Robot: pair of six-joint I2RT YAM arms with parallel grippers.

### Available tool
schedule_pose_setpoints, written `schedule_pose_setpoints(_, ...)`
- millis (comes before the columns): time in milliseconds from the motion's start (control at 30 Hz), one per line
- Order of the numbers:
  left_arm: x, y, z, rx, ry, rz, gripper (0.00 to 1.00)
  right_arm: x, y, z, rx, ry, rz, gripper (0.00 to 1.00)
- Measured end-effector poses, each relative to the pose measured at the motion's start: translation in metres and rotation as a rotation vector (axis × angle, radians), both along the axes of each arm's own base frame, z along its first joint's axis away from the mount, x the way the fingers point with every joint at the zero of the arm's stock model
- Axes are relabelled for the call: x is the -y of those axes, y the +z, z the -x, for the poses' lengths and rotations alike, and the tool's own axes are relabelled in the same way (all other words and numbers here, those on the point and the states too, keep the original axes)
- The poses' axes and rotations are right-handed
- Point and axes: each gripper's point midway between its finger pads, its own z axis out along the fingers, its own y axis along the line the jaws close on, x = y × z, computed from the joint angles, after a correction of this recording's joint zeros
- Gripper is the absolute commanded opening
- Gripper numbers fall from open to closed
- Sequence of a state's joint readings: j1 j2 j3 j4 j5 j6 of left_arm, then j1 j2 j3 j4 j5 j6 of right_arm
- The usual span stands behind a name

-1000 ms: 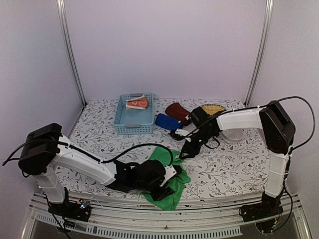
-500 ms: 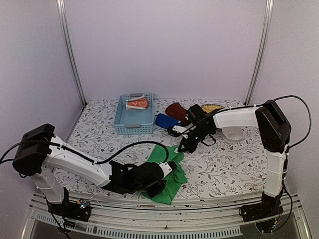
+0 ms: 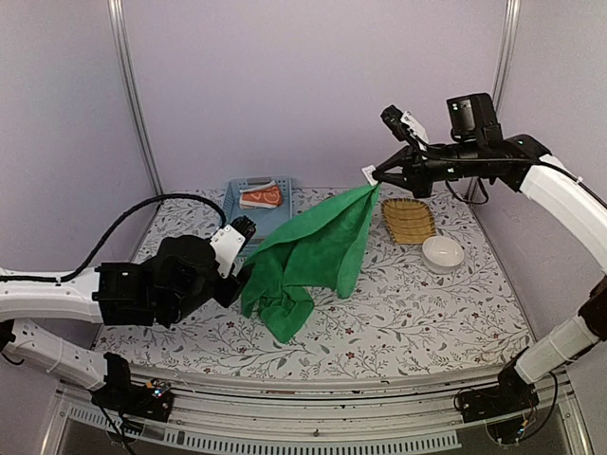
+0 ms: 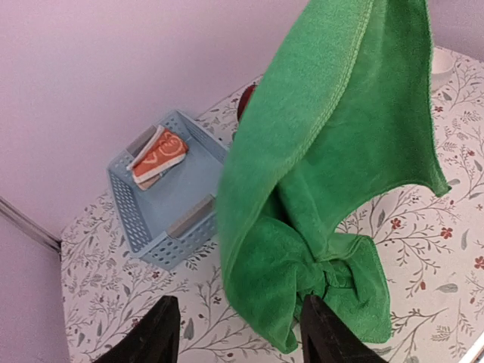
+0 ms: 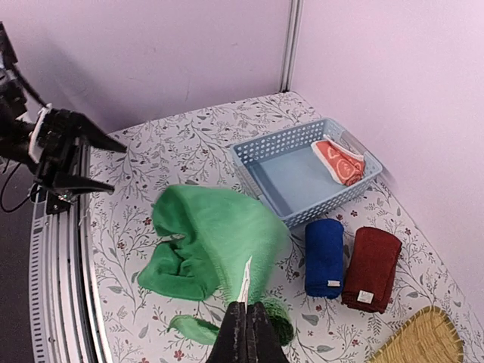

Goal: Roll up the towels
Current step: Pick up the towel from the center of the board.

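Note:
The green towel (image 3: 318, 242) hangs in the air as a slanted sheet. My right gripper (image 3: 372, 175) is raised high and shut on its top corner, pinched beside the white label (image 5: 246, 281). Its lower end is bunched and knotted (image 4: 325, 272) just above the table. My left gripper (image 3: 248, 261) is open at that lower left end, its fingers (image 4: 162, 329) spread either side of the hanging fold without closing on it. An orange patterned towel (image 3: 261, 195) lies in the light blue basket (image 4: 151, 227). The dark blue towel (image 5: 325, 257) and the maroon towel (image 5: 372, 268) lie rolled beside the basket.
A yellow wicker tray (image 3: 410, 220) and a white bowl (image 3: 443, 252) stand at the back right. The basket sits at the back centre, its front edge hidden behind the hanging cloth. The left arm stretches well above the front left of the floral tablecloth (image 3: 427, 313).
The right arm has risen from the table, lifting the green towel by one corner. The left gripper let go, opened and drew back to the left.

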State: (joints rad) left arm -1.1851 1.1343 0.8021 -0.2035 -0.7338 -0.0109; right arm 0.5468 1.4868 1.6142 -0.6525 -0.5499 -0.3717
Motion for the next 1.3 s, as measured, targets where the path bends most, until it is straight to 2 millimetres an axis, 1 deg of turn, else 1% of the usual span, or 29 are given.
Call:
schedule_pose_setpoints(33, -0.006, 0.005, -0.001, 0.013, 0.015, 0.021, 0.58, 0.003, 0.001, 0.009, 0.000, 0.010, -0.013, 0.02)
schedule_pose_setpoints(67, -0.010, 0.006, -0.001, 0.016, 0.021, 0.034, 0.56, 0.006, -0.007, 0.018, -0.018, 0.024, -0.017, 0.02)
schedule_pose_setpoints(100, -0.011, 0.002, -0.001, 0.011, 0.024, 0.041, 0.52, 0.006, -0.017, 0.024, -0.049, 0.036, -0.014, 0.02)
schedule_pose_setpoints(167, -0.007, -0.013, 0.001, -0.023, 0.010, 0.028, 0.48, 0.005, -0.058, 0.030, -0.154, 0.063, 0.016, 0.02)
schedule_pose_setpoints(233, 0.004, -0.038, 0.003, -0.083, -0.016, 0.007, 0.44, 0.005, -0.112, 0.025, -0.284, 0.059, 0.074, 0.02)
schedule_pose_setpoints(267, 0.009, -0.052, 0.005, -0.118, -0.026, -0.008, 0.44, 0.007, -0.137, 0.023, -0.347, 0.052, 0.104, 0.02)
schedule_pose_setpoints(333, 0.015, -0.080, 0.008, -0.182, -0.031, -0.034, 0.47, 0.013, -0.175, 0.022, -0.443, 0.037, 0.147, 0.02)
schedule_pose_setpoints(367, 0.016, -0.096, 0.010, -0.220, -0.027, -0.048, 0.50, 0.016, -0.188, 0.022, -0.478, 0.030, 0.161, 0.02)
schedule_pose_setpoints(400, 0.015, -0.106, 0.010, -0.242, -0.019, -0.055, 0.53, 0.018, -0.193, 0.023, -0.496, 0.027, 0.166, 0.02)
schedule_pose_setpoints(467, 0.012, -0.122, 0.010, -0.291, 0.006, -0.050, 0.54, 0.021, -0.193, 0.021, -0.504, 0.025, 0.156, 0.02)
schedule_pose_setpoints(533, 0.003, -0.131, 0.001, -0.336, 0.059, -0.014, 0.54, 0.021, -0.190, 0.017, -0.494, 0.027, 0.139, 0.02)
schedule_pose_setpoints(600, -0.011, -0.136, -0.014, -0.372, 0.131, 0.050, 0.52, 0.022, -0.189, 0.015, -0.489, 0.028, 0.129, 0.02)
schedule_pose_setpoints(667, -0.032, -0.139, -0.034, -0.397, 0.224, 0.131, 0.50, 0.022, -0.189, 0.013, -0.478, 0.030, 0.123, 0.02)
schedule_pose_setpoints(733, -0.054, -0.142, -0.053, -0.408, 0.307, 0.216, 0.45, 0.023, -0.192, 0.013, -0.471, 0.034, 0.119, 0.02)
schedule_pose_setpoints(767, -0.061, -0.143, -0.059, -0.412, 0.329, 0.254, 0.42, 0.024, -0.195, 0.014, -0.475, 0.037, 0.116, 0.02)
schedule_pose_setpoints(833, -0.073, -0.147, -0.072, -0.428, 0.351, 0.334, 0.27, 0.027, -0.200, 0.015, -0.490, 0.039, 0.114, 0.02)
schedule_pose_setpoints(867, -0.074, -0.149, -0.076, -0.436, 0.351, 0.364, 0.20, 0.029, -0.202, 0.015, -0.496, 0.036, 0.114, 0.02)
schedule_pose_setpoints(900, -0.073, -0.150, -0.081, -0.445, 0.336, 0.384, 0.13, 0.030, -0.202, 0.014, -0.497, 0.032, 0.113, 0.02)
schedule_pose_setpoints(933, -0.065, -0.152, -0.084, -0.459, 0.301, 0.403, 0.08, 0.031, -0.202, 0.013, -0.498, 0.028, 0.111, 0.02)
schedule_pose_setpoints(1000, -0.041, -0.156, -0.085, -0.507, 0.207, 0.438, 0.03, 0.035, -0.202, 0.009, -0.495, 0.018, 0.105, 0.02)
schedule_pose_setpoints(1100, 0.004, -0.164, -0.084, -0.597, 0.033, 0.458, 0.00, 0.039, -0.202, 0.005, -0.493, 0.004, 0.100, 0.02)
schedule_pose_setpoints(1200, 0.035, -0.170, -0.081, -0.656, -0.073, 0.449, 0.00, 0.042, -0.201, 0.003, -0.493, -0.004, 0.097, 0.02)
schedule_pose_setpoints(1300, 0.062, -0.183, -0.071, -0.723, -0.152, 0.418, 0.00, 0.044, -0.201, 0.001, -0.494, -0.010, 0.095, 0.02)
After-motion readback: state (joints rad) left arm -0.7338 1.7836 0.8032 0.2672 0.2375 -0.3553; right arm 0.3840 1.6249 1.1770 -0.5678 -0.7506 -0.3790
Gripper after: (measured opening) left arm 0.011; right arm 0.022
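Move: The bunched lower part of the green towel lies about 6 cm ahead of the half-open left hand, 7 cm to its right and 19 cm below. The blue basket is 31 cm ahead of that hand, straight on; the blue roll is 28 cm ahead and 17 cm right. From the right hand, which holds the towel's tagged corner high, that lower part is 20 cm left, 2 cm back and 32 cm down, and the white bowl is 13 cm ahead, 20 cm right. Still pinching the tagged corner, the right hand drops about 20 cm towards the table, tipping down, then eases a few centimetres right. The left hand sinks some 18 cm in all: down first, then forward and left, then back right by about 13 cm over the towel, fingers shutting and tipping down; whether they catch cloth can't be seen. ##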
